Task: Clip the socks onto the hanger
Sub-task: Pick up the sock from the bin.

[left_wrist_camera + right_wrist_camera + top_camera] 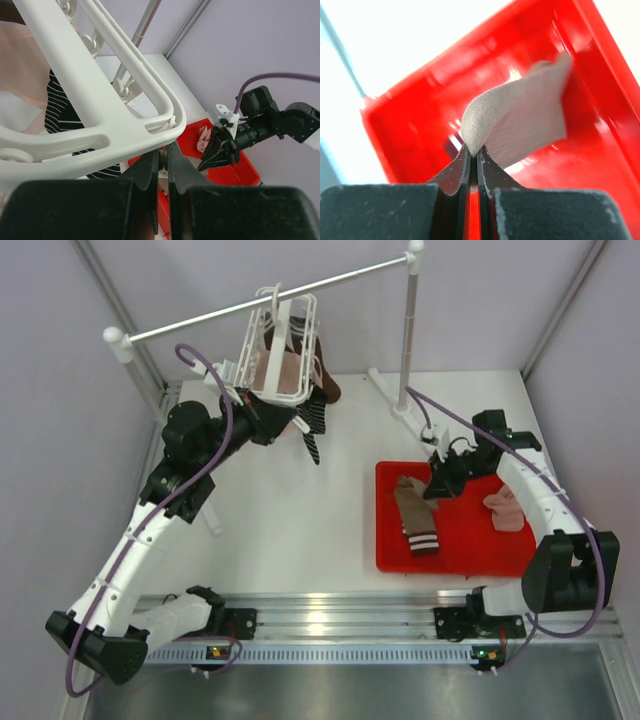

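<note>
The white hanger (282, 338) hangs from the rail, with a pink sock, a brown sock and a black sock with white stripes clipped to it. My left gripper (262, 412) is under the hanger's frame (100, 100), shut on one of its small clips (163, 156). A taupe sock (416, 516) with a striped cuff lies in the red tray (455, 555). My right gripper (437, 486) is shut on a fold of this sock's toe end (520, 120), the fingertips (474, 150) pinching the fabric. A pale pink sock (506, 510) lies at the tray's right side.
The long white rail (270, 302) on poles crosses the back, with its right pole (408, 330) standing just behind the tray. The striped sock (60, 115) dangles under the frame near my left gripper. Purple walls close in both sides.
</note>
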You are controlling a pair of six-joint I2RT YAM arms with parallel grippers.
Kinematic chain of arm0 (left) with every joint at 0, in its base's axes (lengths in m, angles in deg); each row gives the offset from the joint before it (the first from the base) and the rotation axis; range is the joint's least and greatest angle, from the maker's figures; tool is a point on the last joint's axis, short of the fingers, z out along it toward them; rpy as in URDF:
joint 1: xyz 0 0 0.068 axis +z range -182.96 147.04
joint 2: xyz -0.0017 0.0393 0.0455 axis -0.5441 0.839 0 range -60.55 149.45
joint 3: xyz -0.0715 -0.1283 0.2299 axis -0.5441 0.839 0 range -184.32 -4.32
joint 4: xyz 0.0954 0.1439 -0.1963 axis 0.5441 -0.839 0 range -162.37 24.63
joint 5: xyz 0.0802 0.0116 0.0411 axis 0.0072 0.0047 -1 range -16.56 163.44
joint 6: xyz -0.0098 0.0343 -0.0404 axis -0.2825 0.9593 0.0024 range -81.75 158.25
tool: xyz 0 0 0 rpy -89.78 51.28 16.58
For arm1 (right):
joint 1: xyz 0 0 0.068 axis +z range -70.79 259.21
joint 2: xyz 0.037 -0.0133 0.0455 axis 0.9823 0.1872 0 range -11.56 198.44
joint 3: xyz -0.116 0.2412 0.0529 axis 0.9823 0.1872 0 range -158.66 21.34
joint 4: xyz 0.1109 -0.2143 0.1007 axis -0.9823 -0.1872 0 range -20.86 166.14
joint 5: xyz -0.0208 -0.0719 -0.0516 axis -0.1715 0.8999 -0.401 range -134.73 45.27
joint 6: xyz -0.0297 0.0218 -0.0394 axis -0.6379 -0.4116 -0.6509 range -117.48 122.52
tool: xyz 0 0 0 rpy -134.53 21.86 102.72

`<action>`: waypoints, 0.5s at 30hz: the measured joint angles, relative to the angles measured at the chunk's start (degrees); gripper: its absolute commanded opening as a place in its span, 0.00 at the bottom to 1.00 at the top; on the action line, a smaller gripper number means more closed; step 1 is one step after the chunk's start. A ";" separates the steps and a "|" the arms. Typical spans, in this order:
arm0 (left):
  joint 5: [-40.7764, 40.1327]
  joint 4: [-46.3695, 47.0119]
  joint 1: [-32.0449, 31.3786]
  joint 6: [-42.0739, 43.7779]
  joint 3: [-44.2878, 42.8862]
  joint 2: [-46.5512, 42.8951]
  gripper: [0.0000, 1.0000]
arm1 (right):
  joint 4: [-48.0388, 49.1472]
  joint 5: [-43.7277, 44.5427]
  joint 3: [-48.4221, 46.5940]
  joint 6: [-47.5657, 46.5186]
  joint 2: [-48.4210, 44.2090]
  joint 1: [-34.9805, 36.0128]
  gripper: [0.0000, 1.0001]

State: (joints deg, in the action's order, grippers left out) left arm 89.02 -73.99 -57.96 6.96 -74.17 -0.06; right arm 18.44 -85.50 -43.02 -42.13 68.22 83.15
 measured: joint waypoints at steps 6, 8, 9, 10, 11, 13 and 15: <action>-0.04 -0.04 0.00 0.17 0.00 0.00 0.00 | -6.16 -10.34 -6.43 7.72 1.62 -9.16 0.00; -0.04 -0.07 0.00 0.20 0.00 0.00 0.00 | -7.34 -11.89 -8.31 9.22 3.43 -14.56 0.00; -0.07 -0.07 0.00 0.17 0.00 0.00 0.00 | -8.15 -12.41 -9.03 9.73 4.81 -18.12 0.00; -0.04 -0.04 0.00 0.20 0.00 0.00 0.00 | -8.72 -12.41 -9.27 9.77 5.79 -20.31 0.00; -0.07 -0.07 0.00 0.20 0.00 0.00 0.00 | -9.64 -12.07 -9.27 9.68 7.08 -22.82 0.00; -0.07 -0.04 0.00 0.17 0.00 0.00 0.00 | -11.65 -10.58 -9.16 9.03 9.60 -26.56 0.00; -0.07 -0.07 0.00 0.17 0.00 0.00 0.00 | -12.52 -8.35 -8.31 8.20 11.87 -29.24 0.00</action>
State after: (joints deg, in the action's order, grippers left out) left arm 88.95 -74.05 -57.96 7.14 -74.17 -0.06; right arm 5.92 -93.85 -51.32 -33.93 80.09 53.91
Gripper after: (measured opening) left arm 0.070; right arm 0.019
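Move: The right hand already pinches the brown sock, about 11 cm over the bin floor. The pink sock lies some 21 cm to its right, about 1 cm nearer and 11 cm below. The brown sock's striped cuff is roughly 9 cm back, straight in line sideways and 10 cm down; the bin's left wall is about 11 cm to the left, 2 cm back and 8 cm lower. From the left hand the pink sock is roughly 50 cm to the right, 5 cm back and 37 cm below. Up first by about 4 cm, then in a fast sweep some 11 cm to the right, sinking again to nearly its starting height, the right hand carries its pinched end of the brown sock across the bin towards the pink sock. The wrist swings clockwise by about 30 degrees with some tilt; the fingers stay shut on the fabric. ##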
